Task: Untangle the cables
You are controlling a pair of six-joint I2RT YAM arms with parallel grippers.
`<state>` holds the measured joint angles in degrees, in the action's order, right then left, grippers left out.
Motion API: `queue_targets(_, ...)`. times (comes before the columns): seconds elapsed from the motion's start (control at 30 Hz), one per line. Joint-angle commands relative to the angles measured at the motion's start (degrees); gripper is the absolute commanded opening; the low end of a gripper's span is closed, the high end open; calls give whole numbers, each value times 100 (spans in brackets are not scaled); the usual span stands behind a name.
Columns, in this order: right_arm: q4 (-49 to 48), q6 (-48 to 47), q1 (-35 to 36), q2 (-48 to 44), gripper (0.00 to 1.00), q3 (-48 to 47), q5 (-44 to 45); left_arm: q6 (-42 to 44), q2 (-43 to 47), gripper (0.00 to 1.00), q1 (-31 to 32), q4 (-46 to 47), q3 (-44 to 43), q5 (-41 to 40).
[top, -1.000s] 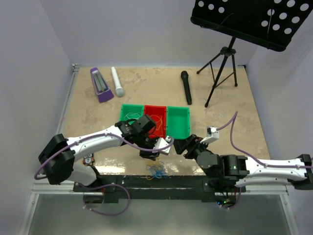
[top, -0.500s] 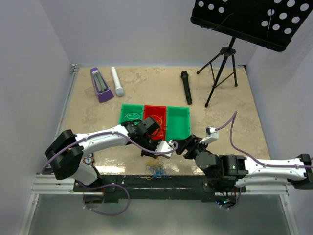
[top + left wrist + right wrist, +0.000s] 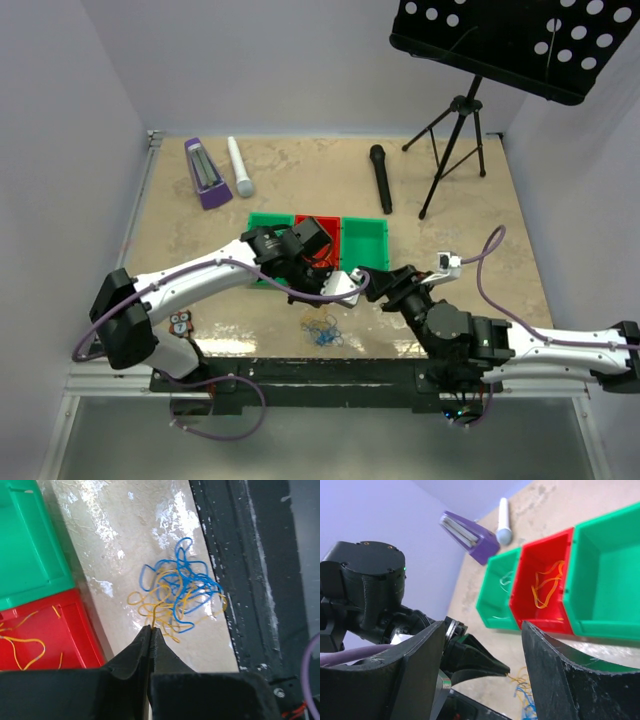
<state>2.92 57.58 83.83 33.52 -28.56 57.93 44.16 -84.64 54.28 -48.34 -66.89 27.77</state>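
The cables (image 3: 322, 331) lie as a small tangle of blue and orange-yellow loops near the table's front edge, also in the left wrist view as cables (image 3: 180, 592). My left gripper (image 3: 151, 628) is shut on one orange-yellow strand that runs from the tangle up to its tips. From above, the left gripper (image 3: 352, 289) hangs just beyond the tangle. Right beside it my right gripper (image 3: 385, 287) stands open and holds nothing. In the right wrist view the left gripper (image 3: 507, 670) shows between the open right gripper (image 3: 482, 630) fingers, the strand trailing down to the cables (image 3: 526, 697).
Three bins stand in a row behind the grippers: a green bin (image 3: 268, 229) with white cables, a red bin (image 3: 320, 238) with orange-yellow cables, and a green bin (image 3: 365, 246). Farther back are a purple wedge (image 3: 207, 173), a white microphone (image 3: 240, 167), a black microphone (image 3: 380, 179) and a tripod (image 3: 455, 140).
My left gripper has shut on an orange-yellow strand and drawn back toward the bins; the tangle slid a little away from the front edge. The right gripper moved farther from the front edge too.
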Motion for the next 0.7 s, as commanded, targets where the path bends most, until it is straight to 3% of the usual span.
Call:
queue_targets(0.0, -791, -1178, 107, 435, 66, 254, -958, -672, 535, 0, 3, -123, -834, 404)
queue_targets(0.23, -565, -952, 107, 1113, 65, 148, -933, -936, 1256, 0, -40, 79, -1053, 413)
queue_targets(0.4, -362, -283, 116, 385, 68, 456, -933, -865, 1468, 0, -40, -44, -1063, 668)
queue_targets(0.5, -493, -589, 116, -37, 68, 535, -853, -936, 1565, 0, -40, 78, -914, 633)
queue_targets(0.67, -590, -1309, 107, 356, 70, 263, -1055, -945, 1565, 0, -40, 105, -931, 625)
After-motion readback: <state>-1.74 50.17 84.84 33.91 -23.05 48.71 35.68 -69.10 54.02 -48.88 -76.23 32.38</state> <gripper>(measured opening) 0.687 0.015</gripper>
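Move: The blue-and-yellow cable tangle, one yellow strand already pinched in the left fingers, lies about 5 cm back from the left hand, 3 cm to its right and some 8 cm below. From the open right hand the tangle is roughly 6 cm back, 9 cm left and 18 cm down. The red box sits about 13 cm ahead of the left hand and 2 cm right; the right green box stands some 12 cm ahead of the right hand, 1 cm left and 18 cm below. The yellow strand stays pinched in the shut left fingers as that hand draws it up about 14 cm, away from the table, tipping some 20 degrees so the fingers point more to the right. The open right hand first rises a little while swinging left, then dips and eases back towards the tangle, ending about 4 cm lower and slightly left and back, turned some 10 degrees counter-clockwise; its fingers don't close. ##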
